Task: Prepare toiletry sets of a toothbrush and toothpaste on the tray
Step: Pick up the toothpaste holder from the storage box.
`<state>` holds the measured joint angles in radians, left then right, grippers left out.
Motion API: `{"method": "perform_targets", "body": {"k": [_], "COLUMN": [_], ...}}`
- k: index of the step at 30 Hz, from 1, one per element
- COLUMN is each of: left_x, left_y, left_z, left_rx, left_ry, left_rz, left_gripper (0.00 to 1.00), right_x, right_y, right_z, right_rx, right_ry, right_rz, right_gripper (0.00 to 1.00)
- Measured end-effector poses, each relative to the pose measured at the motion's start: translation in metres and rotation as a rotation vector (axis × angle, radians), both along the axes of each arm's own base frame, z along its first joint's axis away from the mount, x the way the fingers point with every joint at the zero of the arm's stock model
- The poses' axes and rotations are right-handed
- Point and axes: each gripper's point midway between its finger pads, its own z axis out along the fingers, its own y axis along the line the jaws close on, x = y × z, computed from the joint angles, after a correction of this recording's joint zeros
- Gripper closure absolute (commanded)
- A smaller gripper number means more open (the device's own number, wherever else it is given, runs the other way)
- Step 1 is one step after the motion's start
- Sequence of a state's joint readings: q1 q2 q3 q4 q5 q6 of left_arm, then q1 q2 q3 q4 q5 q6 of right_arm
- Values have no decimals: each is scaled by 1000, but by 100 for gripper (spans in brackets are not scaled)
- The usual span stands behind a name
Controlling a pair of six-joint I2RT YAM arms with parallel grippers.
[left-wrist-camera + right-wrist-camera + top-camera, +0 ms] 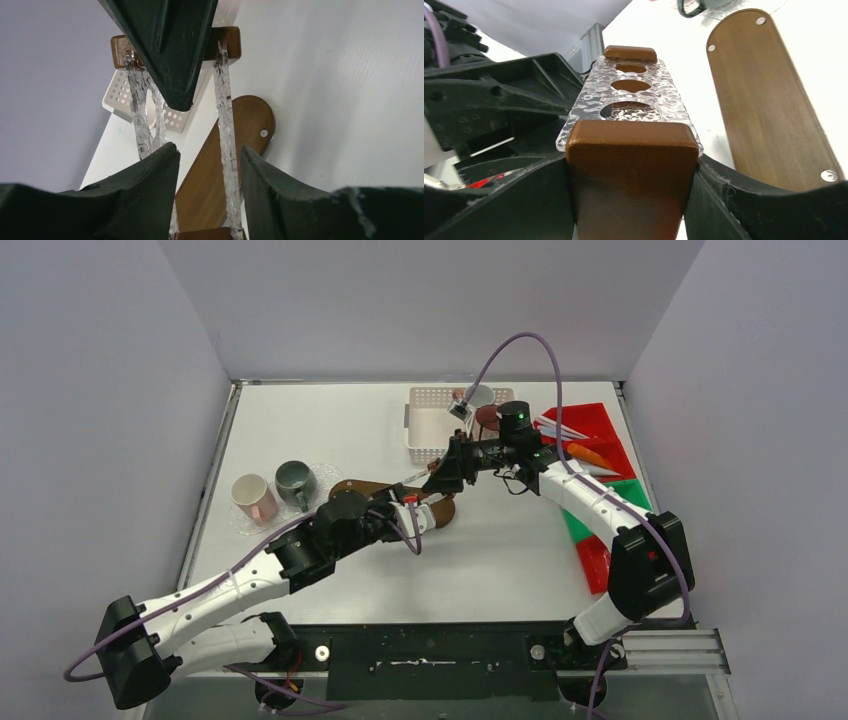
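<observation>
A rack of clear dimpled plates [631, 95] with round holes and brown wooden end blocks hangs between my two grippers at mid-table. My right gripper [631, 165] is shut on the near end block [631, 175]. My left gripper [210, 155] is open, and one clear plate [225, 115] stands between its fingers without being pinched. A pinkish mug [255, 498] and a dark green mug [295, 480] stand on a clear tray [235, 523] at the left. A maroon mug [488, 418] and a white mug [478, 396] stand at the back. Slim items [585, 453] lie on red and green sheets at the right.
A brown oval wooden board [360, 487] with screws lies on the table under the rack. A white perforated basket [432, 425] stands behind the grippers. The red and green sheets [600, 490] run down the right side of the table.
</observation>
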<state>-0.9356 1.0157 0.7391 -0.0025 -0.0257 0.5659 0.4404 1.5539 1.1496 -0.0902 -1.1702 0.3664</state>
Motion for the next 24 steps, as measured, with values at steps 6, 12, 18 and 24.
{"method": "perform_targets", "body": {"k": [6,12,18,24], "left_x": [-2,1,11,41], "left_y": [2,8,25,47], "left_z": [6,11,30,59], "left_rx": [-19,-46,-169,-427], "left_ry": [-3,2,57,202], "left_rz": [9,39,109,207], "left_gripper": [31,18,12,11], "right_x": [8,14,16,11], "right_y": [-1,-3,-8,-11], "right_z": [-6,-26,-50,-44], "right_rx": [-15,-27,-51,-19], "right_ry": [-88,-207,-343,-554], "right_rz": [-10,-7,3,27], "right_gripper": [100,100,100,100]}}
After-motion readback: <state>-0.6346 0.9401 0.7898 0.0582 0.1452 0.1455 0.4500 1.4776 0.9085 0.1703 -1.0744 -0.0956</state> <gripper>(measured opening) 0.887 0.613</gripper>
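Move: Below the right hand, which already pinches the brown end block of the toothpaste holder, the brown tray's middle lies about 6 cm ahead, 11 cm left and 21 cm down; the white basket stands some 29 cm ahead and 6 cm right. From the left hand, part-open around the holder's clear plate, the holder's middle is about 3 cm right and 1 cm ahead, the tray 7 cm ahead and 2 cm left, both mugs much farther left. Opening on from part-open to nearly wide, the left fingers come free of the holder's clear plate; the hand first barely stirs, then speeds up, leftward and forward, rising about 6 cm and turning some 30 degrees. The right hand keeps its pinch on the end block, lowers the holder about 5 cm towards the tray and rolls some 30 degrees about its fingers, forward side up. ##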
